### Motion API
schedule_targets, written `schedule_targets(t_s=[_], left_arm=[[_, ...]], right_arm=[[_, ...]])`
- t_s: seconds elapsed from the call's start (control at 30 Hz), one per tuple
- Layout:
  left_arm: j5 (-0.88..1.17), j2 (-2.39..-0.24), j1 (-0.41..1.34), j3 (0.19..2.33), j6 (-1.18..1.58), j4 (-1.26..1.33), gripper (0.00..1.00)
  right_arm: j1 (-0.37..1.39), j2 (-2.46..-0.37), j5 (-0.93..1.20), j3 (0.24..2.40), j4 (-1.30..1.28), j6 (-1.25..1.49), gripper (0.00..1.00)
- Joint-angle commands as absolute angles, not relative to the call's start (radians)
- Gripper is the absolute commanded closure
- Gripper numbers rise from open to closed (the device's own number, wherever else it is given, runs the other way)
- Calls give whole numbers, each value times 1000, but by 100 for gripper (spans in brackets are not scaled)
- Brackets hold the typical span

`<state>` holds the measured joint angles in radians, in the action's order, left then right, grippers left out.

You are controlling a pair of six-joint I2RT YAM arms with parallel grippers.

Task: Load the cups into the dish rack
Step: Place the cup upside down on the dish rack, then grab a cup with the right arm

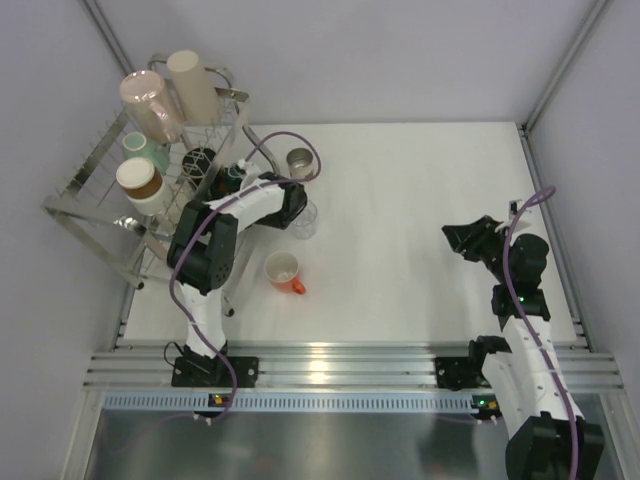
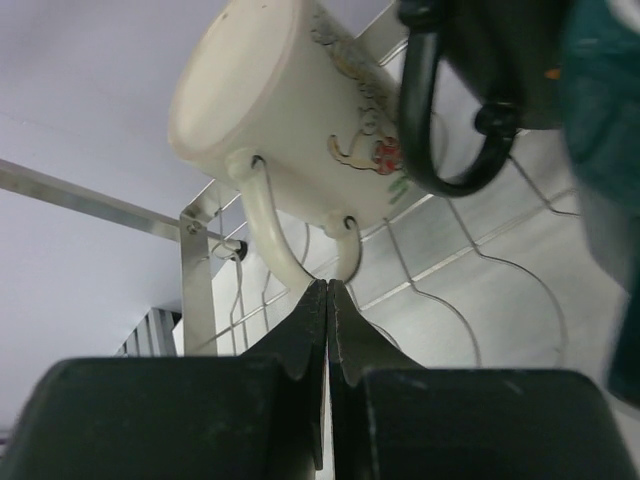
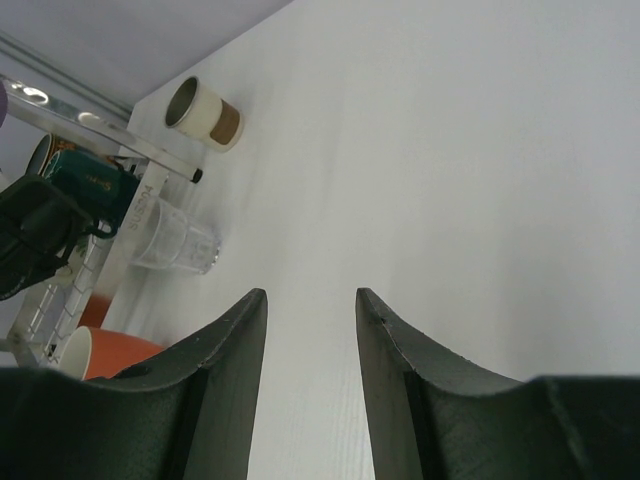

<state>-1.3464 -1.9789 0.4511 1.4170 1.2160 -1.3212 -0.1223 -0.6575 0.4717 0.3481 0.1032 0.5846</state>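
Observation:
The wire dish rack [image 1: 95, 195] stands at the table's far left and holds several cups, among them a pink one [image 1: 150, 100], a beige one [image 1: 192, 85] and a brown-banded one [image 1: 138, 183]. My left gripper [image 2: 328, 287] reaches into the rack and is shut, its tips right at the lowest bend of a cream mug's [image 2: 280, 95] handle; nothing shows between the jaws. A dark mug [image 2: 470, 70] hangs beside it. On the table stand a grey-inside cup [image 1: 298, 160], a clear glass [image 1: 304, 220] and an orange cup with a white inside [image 1: 285, 270]. My right gripper [image 3: 310, 298] is open and holds nothing, far to the right.
The left arm [image 1: 205, 245] lies between the rack and the orange-handled cup, with the clear glass close to its wrist. Grey walls close in the table, and a metal rail [image 1: 330, 365] runs along its near edge.

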Motion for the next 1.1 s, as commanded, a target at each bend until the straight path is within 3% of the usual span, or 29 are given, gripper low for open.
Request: schedule_targets(t_s=[0.0, 0.67, 0.77, 0.93, 0.97, 1.07], left_arm=[[-1350, -1991, 506, 1480, 1184, -1416, 100], [-1183, -2016, 837, 1805, 1032, -1404, 100], [-1039, -1959, 868, 1804, 879, -1248, 100], [-541, -1796, 868, 1671, 603, -789, 99], [-478, -1772, 868, 1658, 582, -760, 96], [-451, -1747, 870, 1657, 571, -762, 72]], right_arm=[[-135, -658, 466, 399, 126, 578, 58], [-133, -650, 480, 411, 97, 583, 57], [-133, -653, 477, 422, 86, 583, 57], [-135, -666, 477, 445, 46, 584, 57], [-135, -669, 479, 449, 35, 583, 57], [-133, -657, 485, 451, 18, 581, 57]])
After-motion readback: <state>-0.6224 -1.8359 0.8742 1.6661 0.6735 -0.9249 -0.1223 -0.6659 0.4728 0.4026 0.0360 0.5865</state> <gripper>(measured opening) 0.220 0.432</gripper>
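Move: The left hand is inside the rack with its fingers shut and empty; the clear cup, likely next, stands about 21 cm to its right, 5 cm ahead and 9 cm below. The orange cup is some 17 cm right and 7 cm back, the brown cup 21 cm right and 19 cm ahead, both on the table; the teal cup on the rack is about 7 cm ahead and 3 cm right, at hand height. From the right hand, the clear cup lies roughly 33 cm left, 12 cm ahead and 13 cm below. The left hand draws its shut, empty fingers out of the rack, away from the floral mug and the teal cup, and sweeps about 28 cm to the right, speeding up and rising a few centimetres as it clears the rack, then dipping a little. Late in the sweep over the open table the wrist swings some 45 degrees clockwise and tips, so that fingers which pointed left into the rack now point forward and down, and they just begin to part as the hand passes the near side of the clear cup and reaches its right. ##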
